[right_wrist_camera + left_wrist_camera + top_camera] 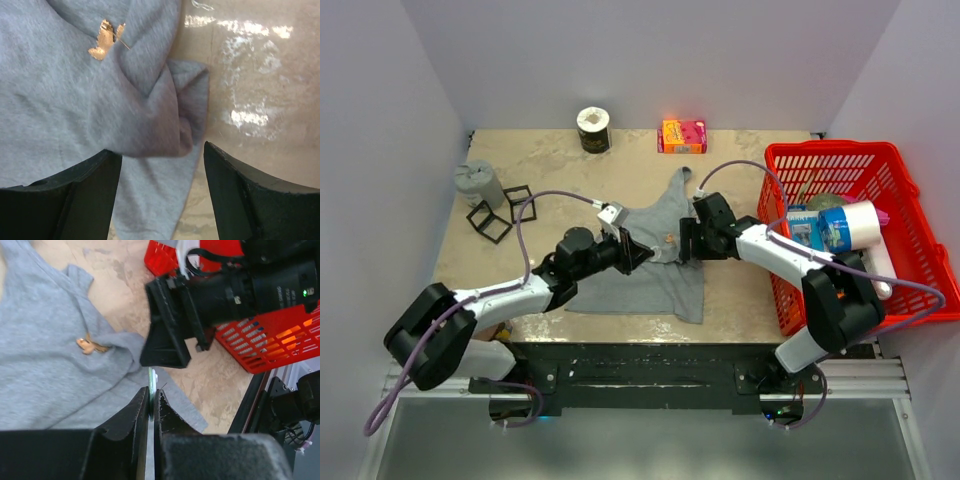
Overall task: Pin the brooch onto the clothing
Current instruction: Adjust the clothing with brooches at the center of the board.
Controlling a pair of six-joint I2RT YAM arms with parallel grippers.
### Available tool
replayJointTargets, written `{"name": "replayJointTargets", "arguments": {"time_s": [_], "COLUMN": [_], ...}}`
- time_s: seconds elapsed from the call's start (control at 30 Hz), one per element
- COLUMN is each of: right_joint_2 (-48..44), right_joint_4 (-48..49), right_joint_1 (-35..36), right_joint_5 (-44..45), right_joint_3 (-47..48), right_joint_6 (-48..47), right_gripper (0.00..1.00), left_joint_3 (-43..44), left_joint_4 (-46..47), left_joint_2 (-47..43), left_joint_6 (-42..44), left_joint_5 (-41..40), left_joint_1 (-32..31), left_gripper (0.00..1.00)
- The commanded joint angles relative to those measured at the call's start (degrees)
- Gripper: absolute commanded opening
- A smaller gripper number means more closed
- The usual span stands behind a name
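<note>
The grey clothing [640,270] lies spread on the table between my two grippers. The small orange brooch [667,238] sits on its upper right part, also seen in the left wrist view as the brooch [87,345] and in the right wrist view as the brooch [105,40] with a thin pin showing beside it. My left gripper [151,390] is shut on a thin green-white disc [151,377], over the middle of the clothing. My right gripper [162,150] is open, its jaws either side of a bunched fold of the clothing [165,115].
A red basket [840,150] with a blue-white cylinder [850,225] and other items stands at the right. At the back are an orange-pink box [682,135] and a dark roll [593,130]. A grey lump [480,185] and black wire frames [500,215] sit at the left.
</note>
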Motion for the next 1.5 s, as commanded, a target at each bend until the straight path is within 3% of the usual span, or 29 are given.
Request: {"name": "replayJointTargets", "arguments": {"time_s": [0.0, 0.13, 0.33, 0.4, 0.67, 0.97, 1.33, 1.43, 1.47], "right_joint_2": [2.3, 4.0, 4.7, 4.7, 5.9, 10.5, 20.4, 23.1, 23.3], "right_joint_4": [6.5, 9.1, 10.1, 9.8, 10.0, 8.3, 8.5, 7.0, 6.7], "right_joint_1": [0.2, -0.1, -0.6, -0.7, -2.2, -4.3, -5.3, -5.3, -5.2], "right_joint_5": [-1.1, -1.3, -0.5, -0.6, 0.4, 3.7, 9.6, 9.8, 9.2], "right_joint_3": [3.3, 2.8, 2.1, 2.5, 5.3, 15.5, 29.5, 33.3, 33.7], "right_joint_6": [-3.4, -2.6, -2.5, -2.6, -3.4, -6.8, -12.1, -12.7, -12.7], "right_gripper": [0.69, 0.63, 0.2, 0.13, 0.0, 0.0, 0.0, 0.07, 0.21], "left_joint_3": [-3.5, -8.6, -14.5, -15.7, -14.8, -18.4, -21.7, -22.6, -22.8], "left_joint_4": [14.9, 26.7, 37.7, 39.9, 23.2, 15.3, 15.7, 17.4, 18.3], "left_joint_2": [4.5, 12.5, 24.1, 25.6, 24.8, 23.8, 23.9, 22.8, 22.4], "left_joint_6": [-3.7, -6.0, -10.5, -11.8, -9.9, -9.0, -10.7, -10.4, -10.0], "left_joint_5": [-3.3, 0.8, 0.8, 0.6, -6.7, -9.8, -8.7, -7.5, -6.8], "left_joint_1": [-2.9, -4.3, -4.4, -4.4, -5.5, -6.3, -6.9, -7.3, -7.3], "left_gripper": [0.0, 0.0, 0.0, 0.0, 0.0, 0.0, 0.0, 0.0, 0.0]}}
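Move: The raised fold of grey shirt that the right fingers will shut on sits about 3 cm ahead, 1 cm left and 2 cm below the right hand. The gold brooch lies on the shirt about 4 cm ahead, 5 cm left and 4 cm below that hand, and the pink box about 27 cm ahead, 2 cm left. The left hand already holds a white disc, and its spot on the shirt near the hem is about 5 cm back, straight below by some 16 cm; the brooch lies 6 cm ahead, 3 cm right of it. The left hand drops about 15 cm and comes back some 6 cm, fingers tipping roughly 20 degrees downward, keeping its grip on the white disc and setting it against the shirt just inside the near hem, where it presses and creeps slightly back and left. The right hand eases 2 to 3 cm onto the raised fold and shuts on it, then draws that cloth about 14 cm forward towards the pink box, away from the left hand, rising some 5 cm as its fingertips swing back towards the base. ##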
